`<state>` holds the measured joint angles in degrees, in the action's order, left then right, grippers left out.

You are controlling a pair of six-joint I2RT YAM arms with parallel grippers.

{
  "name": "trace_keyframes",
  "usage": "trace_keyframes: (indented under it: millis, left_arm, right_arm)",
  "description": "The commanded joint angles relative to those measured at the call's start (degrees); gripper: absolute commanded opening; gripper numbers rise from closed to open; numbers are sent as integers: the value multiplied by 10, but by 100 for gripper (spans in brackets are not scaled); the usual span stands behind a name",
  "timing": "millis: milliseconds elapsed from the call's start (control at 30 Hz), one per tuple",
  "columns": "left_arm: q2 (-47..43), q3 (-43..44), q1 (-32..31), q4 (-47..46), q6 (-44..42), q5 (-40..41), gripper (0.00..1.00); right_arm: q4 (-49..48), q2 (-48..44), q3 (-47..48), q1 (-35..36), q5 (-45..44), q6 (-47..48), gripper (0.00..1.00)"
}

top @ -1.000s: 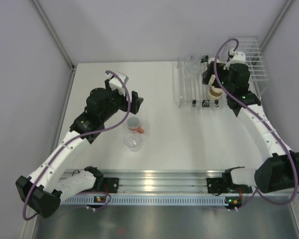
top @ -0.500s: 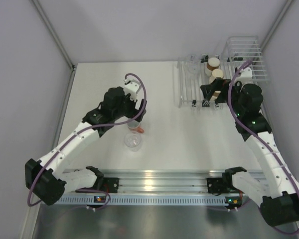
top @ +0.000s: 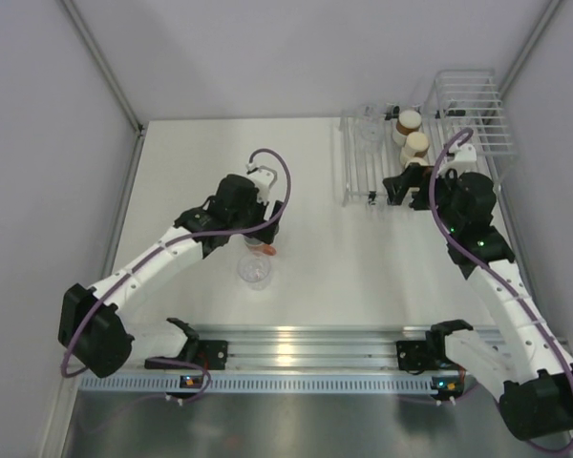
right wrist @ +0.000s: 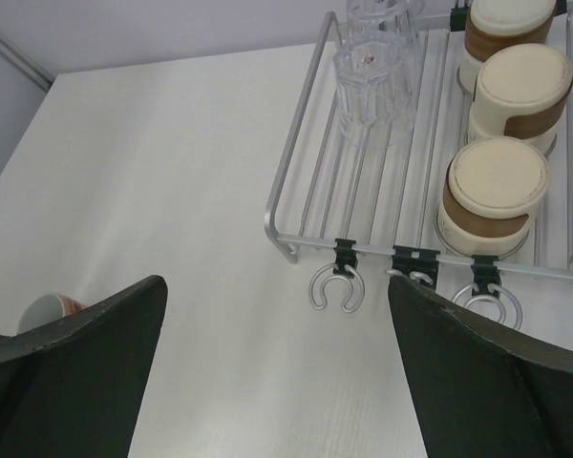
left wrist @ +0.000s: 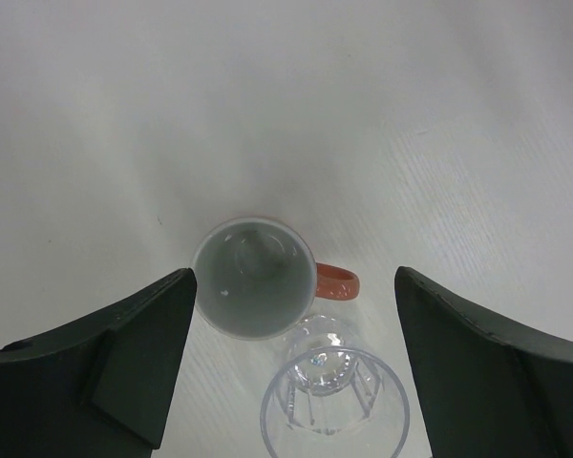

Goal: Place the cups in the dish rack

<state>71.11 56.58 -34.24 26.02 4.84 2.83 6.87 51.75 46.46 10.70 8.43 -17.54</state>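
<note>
A salmon-orange cup (left wrist: 253,277) stands upright on the table with its handle to the right. A clear cup (left wrist: 332,401) stands just in front of it. My left gripper (left wrist: 292,272) hangs open above both cups, a finger on each side, touching neither. In the top view the left gripper (top: 267,229) hovers over the orange cup (top: 265,248), with the clear cup (top: 255,271) nearer the arm bases. My right gripper (right wrist: 275,281) is open and empty at the front edge of the dish rack (right wrist: 296,181). Three brown cups (right wrist: 492,196) sit upside down on the rack's bars, with clear cups (right wrist: 372,81) further back.
The rack's tall wire basket (top: 468,105) stands at the back right, against the right wall. Wire hooks (right wrist: 336,286) hang off the rack's front bar. A metal rail (top: 306,348) runs along the near table edge. Grey walls close in the left, back and right sides.
The left arm has come down over the orange cup. The right gripper has drawn back from the rack, leaving a brown cup on the bars.
</note>
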Motion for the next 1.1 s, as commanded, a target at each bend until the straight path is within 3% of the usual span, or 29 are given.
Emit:
trace_keyframes:
  millis: [0,533,667,800,900,1067]
  left_arm:
    - [4,-9,-2,8,27,-5,90]
    - [96,-1,-21,7,68,0,89]
    - [124,9,-21,7,68,2,82]
    - [146,19,-22,6,65,11,56]
    - [163,22,-22,4,62,17,41]
    - [185,27,-23,3,63,23,0]
  right_arm:
    - [-28,-23,-1,-2,-11,10,99]
    - [-34,-34,-18,-8,-7,8,99]
    - [-35,-37,-23,-9,-7,8,99]
    - [-36,-37,-24,-10,-5,8,100]
    - [-38,-38,-27,-11,-5,8,100]
    - [-38,-37,-30,-11,-3,8,99]
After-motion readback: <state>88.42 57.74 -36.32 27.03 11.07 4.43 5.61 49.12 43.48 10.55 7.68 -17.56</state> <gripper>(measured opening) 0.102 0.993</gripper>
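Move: The mug stands almost directly beneath the open left gripper, its middle about 12 cm below and some 2 cm to the left, with its handle on the right, near side. Behind the mug, about 8 cm nearer the base, stands the clear cup, likewise around 3 cm left of the left hand and 12 cm below it. From the idle right hand the mug lies roughly 32 cm to the left, 4 cm back and 22 cm lower. Bring the left gripper down about 10 cm onto the handle side of the mug's rim, easing back and slightly right at first, then a little forward again, while the fingers tip some 15 degrees steeper. Keep them open until nearly down, then close them to pinch the wall beside the handle, one finger inside the mug and the other outside. ##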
